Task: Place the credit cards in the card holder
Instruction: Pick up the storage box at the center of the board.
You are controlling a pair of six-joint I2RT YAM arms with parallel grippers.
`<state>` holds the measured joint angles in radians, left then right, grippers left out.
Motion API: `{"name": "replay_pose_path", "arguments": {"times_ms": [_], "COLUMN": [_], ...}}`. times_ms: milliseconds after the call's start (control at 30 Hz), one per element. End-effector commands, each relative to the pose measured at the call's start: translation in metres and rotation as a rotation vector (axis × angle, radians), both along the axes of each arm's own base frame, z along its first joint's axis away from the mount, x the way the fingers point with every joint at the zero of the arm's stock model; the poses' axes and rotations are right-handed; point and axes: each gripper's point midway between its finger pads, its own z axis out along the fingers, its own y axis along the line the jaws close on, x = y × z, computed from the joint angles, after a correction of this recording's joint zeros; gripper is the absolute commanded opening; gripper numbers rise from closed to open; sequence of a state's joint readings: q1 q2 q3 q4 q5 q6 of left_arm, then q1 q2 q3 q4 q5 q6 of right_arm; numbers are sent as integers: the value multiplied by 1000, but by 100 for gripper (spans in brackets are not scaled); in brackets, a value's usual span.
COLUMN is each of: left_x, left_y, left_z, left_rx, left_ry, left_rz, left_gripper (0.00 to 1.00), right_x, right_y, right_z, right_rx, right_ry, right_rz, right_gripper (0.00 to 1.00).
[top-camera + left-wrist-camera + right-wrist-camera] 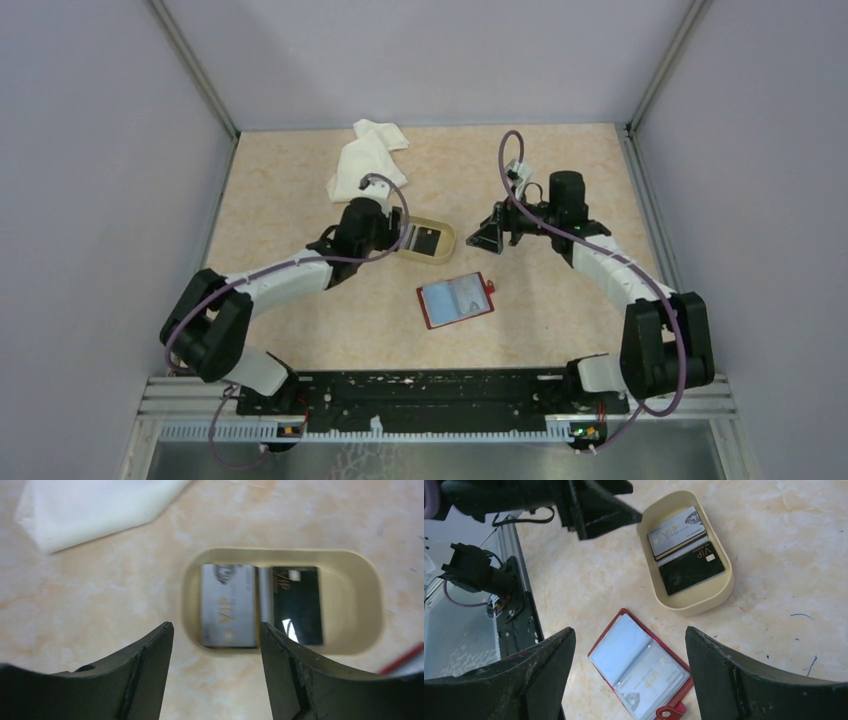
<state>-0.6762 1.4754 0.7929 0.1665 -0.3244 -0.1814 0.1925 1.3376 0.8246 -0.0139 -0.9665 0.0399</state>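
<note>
The red card holder lies open on the table, clear pockets up; a grey VIP card sits in its right pocket. A tan oval dish holds a grey VIP card stacked on others and a black card. My left gripper is open and empty, hovering just short of the dish's near rim. My right gripper is open and empty, held above the table to the right of the dish, looking down at the card holder and the dish.
A crumpled white cloth lies at the back behind the left arm. Grey walls close the table on three sides. The black base rail runs along the near edge.
</note>
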Motion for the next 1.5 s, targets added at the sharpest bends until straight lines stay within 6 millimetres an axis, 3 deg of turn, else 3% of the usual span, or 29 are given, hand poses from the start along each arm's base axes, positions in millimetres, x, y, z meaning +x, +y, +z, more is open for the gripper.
{"name": "replay_pose_path", "arguments": {"times_ms": [0, 100, 300, 633, 933, 1200, 1467], "left_x": [35, 40, 46, 48, 41, 11, -30], "left_y": [33, 34, 33, 40, 34, 11, -1], "left_z": [2, -13, -43, -54, -50, -28, -24], "left_rx": [20, 79, 143, 161, 96, -188, -354], "left_ry": [-13, 33, 117, 151, 174, 194, 149], "left_rz": [84, 79, 82, 146, 143, 132, 243], "left_gripper": [70, 68, 55, 41, 0, 0, 0], "right_x": [6, 8, 8, 6, -8, -14, -8], "right_y": [9, 8, 9, 11, 31, 49, 71], "right_z": [10, 7, 4, 5, 3, 5, -28], "right_rx": [34, 23, 18, 22, 58, 140, 2], "right_ry": [-18, -12, -3, -4, 45, 162, 294], "right_rz": [4, 0, 5, 16, 82, 91, -61], "right_gripper": [80, 80, 80, 80, 80, 79, 79]}}
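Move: The storage box stands just beyond the left gripper: its middle is about 3 cm ahead, 5 cm to the right and 9 cm below, and its left end lies slightly left of the fingers. From there, the open card holder is some 10 cm back and 14 cm right, and the white cloth roughly 20 cm ahead and 6 cm left. From the right gripper, the box's middle is about 9 cm ahead, 12 cm left and 15 cm down. Swing the left gripper about 5 cm forward and left to the box's left end, lower it some 6 cm with the fingers tipping down, and shut the fingers on that rim. Then draw the pinched end back about 7 cm and slightly right, rolling the hand so its right side rises. Late on, bring the still-open right gripper some 6 cm left towards the box's right end, easing back and down and tipping. ##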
